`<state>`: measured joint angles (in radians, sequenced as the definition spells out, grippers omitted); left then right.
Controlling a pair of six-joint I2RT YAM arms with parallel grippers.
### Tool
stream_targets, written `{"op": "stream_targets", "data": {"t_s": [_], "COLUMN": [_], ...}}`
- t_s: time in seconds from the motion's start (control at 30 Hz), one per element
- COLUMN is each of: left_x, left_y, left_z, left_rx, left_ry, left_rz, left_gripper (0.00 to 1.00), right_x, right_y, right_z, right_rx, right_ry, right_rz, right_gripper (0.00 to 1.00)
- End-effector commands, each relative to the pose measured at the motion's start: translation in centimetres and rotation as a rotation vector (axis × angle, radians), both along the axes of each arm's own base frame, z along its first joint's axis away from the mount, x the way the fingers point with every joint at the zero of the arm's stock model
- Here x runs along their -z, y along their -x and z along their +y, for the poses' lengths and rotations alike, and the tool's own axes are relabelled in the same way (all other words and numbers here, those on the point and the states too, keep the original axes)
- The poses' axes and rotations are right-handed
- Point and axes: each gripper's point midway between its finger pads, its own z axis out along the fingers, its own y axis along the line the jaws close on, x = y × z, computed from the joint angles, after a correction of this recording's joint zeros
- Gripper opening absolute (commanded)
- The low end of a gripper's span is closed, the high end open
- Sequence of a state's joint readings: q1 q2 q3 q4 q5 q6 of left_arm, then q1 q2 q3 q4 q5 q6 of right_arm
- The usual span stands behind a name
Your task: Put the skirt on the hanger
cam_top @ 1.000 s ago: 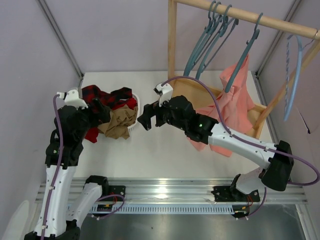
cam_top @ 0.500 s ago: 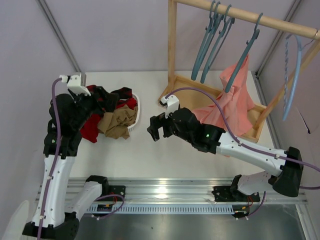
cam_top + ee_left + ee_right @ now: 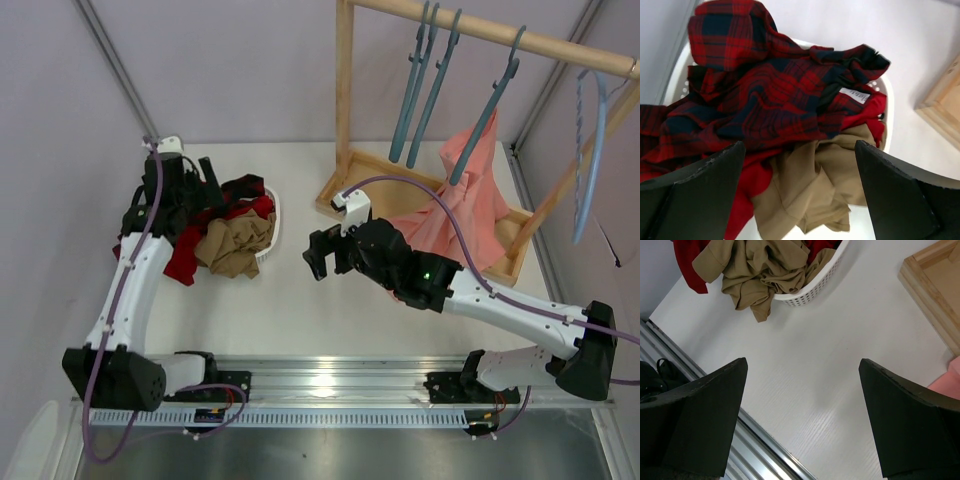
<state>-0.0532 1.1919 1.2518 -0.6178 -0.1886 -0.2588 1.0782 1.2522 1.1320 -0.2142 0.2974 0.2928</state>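
Note:
The red-and-black plaid skirt lies crumpled on top of the pile in a white basket. In the left wrist view the skirt shows its white label. My left gripper is open and empty just above the pile, over the tan cloth below the skirt. My right gripper is open and empty over bare table right of the basket. Slate-blue hangers hang on the wooden rail.
A tan garment and a plain red garment spill over the basket's front. One more slate-blue hanger carries a salmon-pink garment. A paler blue hanger hangs far right. The wooden rack post stands behind my right gripper.
My left arm has swung forward and down, and its gripper now points down over the basket. My right gripper has drawn away from the basket, toward the near right. The empty hangers have swung straighter.

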Motion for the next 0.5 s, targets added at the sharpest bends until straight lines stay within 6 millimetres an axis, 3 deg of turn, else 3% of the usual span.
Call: {"op": "stream_targets", "data": {"t_s": [0.0, 0.17, 0.23, 0.37, 0.47], "left_x": [-0.7, 1.1, 2.0, 3.5, 4.4], "left_y": [-2.4, -4.1, -4.6, -5.6, -5.8], "left_z": [0.5, 1.2, 2.0, 3.0, 3.1], "left_rx": [0.017, 0.055, 0.018, -0.029, -0.026], "left_ry": [-0.062, -0.158, -0.177, -0.201, -0.208], "left_rz": [-0.036, -0.017, 0.006, 0.042, 0.077], "left_gripper": [0.97, 0.96, 0.92, 0.74, 0.75], "right_x": [-1.1, -1.4, -1.6, -1.6, -1.9], "right_y": [-0.6, -1.2, -1.4, -1.8, -2.1], "right_z": [-0.5, -1.0, -1.2, -1.2, -1.4], "right_rx": [0.037, 0.067, 0.073, 0.074, 0.085], "right_ry": [-0.01, 0.002, 0.003, 0.007, 0.01], "right_rz": [-0.045, -0.065, -0.07, -0.074, -0.073], "right_gripper": [0.99, 0.99, 0.99, 0.99, 0.99]}}
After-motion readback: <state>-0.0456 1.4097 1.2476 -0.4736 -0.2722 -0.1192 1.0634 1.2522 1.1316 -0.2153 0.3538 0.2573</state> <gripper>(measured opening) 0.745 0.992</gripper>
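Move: The plaid skirt lies heaped on the white basket, its middle about 6 cm ahead of the left hand, 2 cm to its left and 12 cm below. The khaki garment is some 3 cm back and 4 cm to the hand's right, and the plain red one about 5 cm back and 4 cm to its left, both roughly 14 cm below. From the right hand, the skirt lies about 18 cm ahead, 23 cm left and 13 cm below. The left hand reaches forward and sinks in almost equal parts, about 5 cm each way, with a slight shift left later on, bringing its fingers down towards the lower folds of the plaid skirt. Its wrist rolls and tips down roughly 10 degrees in all, left side rising, and the wide-open fingers close by about a quarter over the cloth; whether they touch it yet can't be seen. ##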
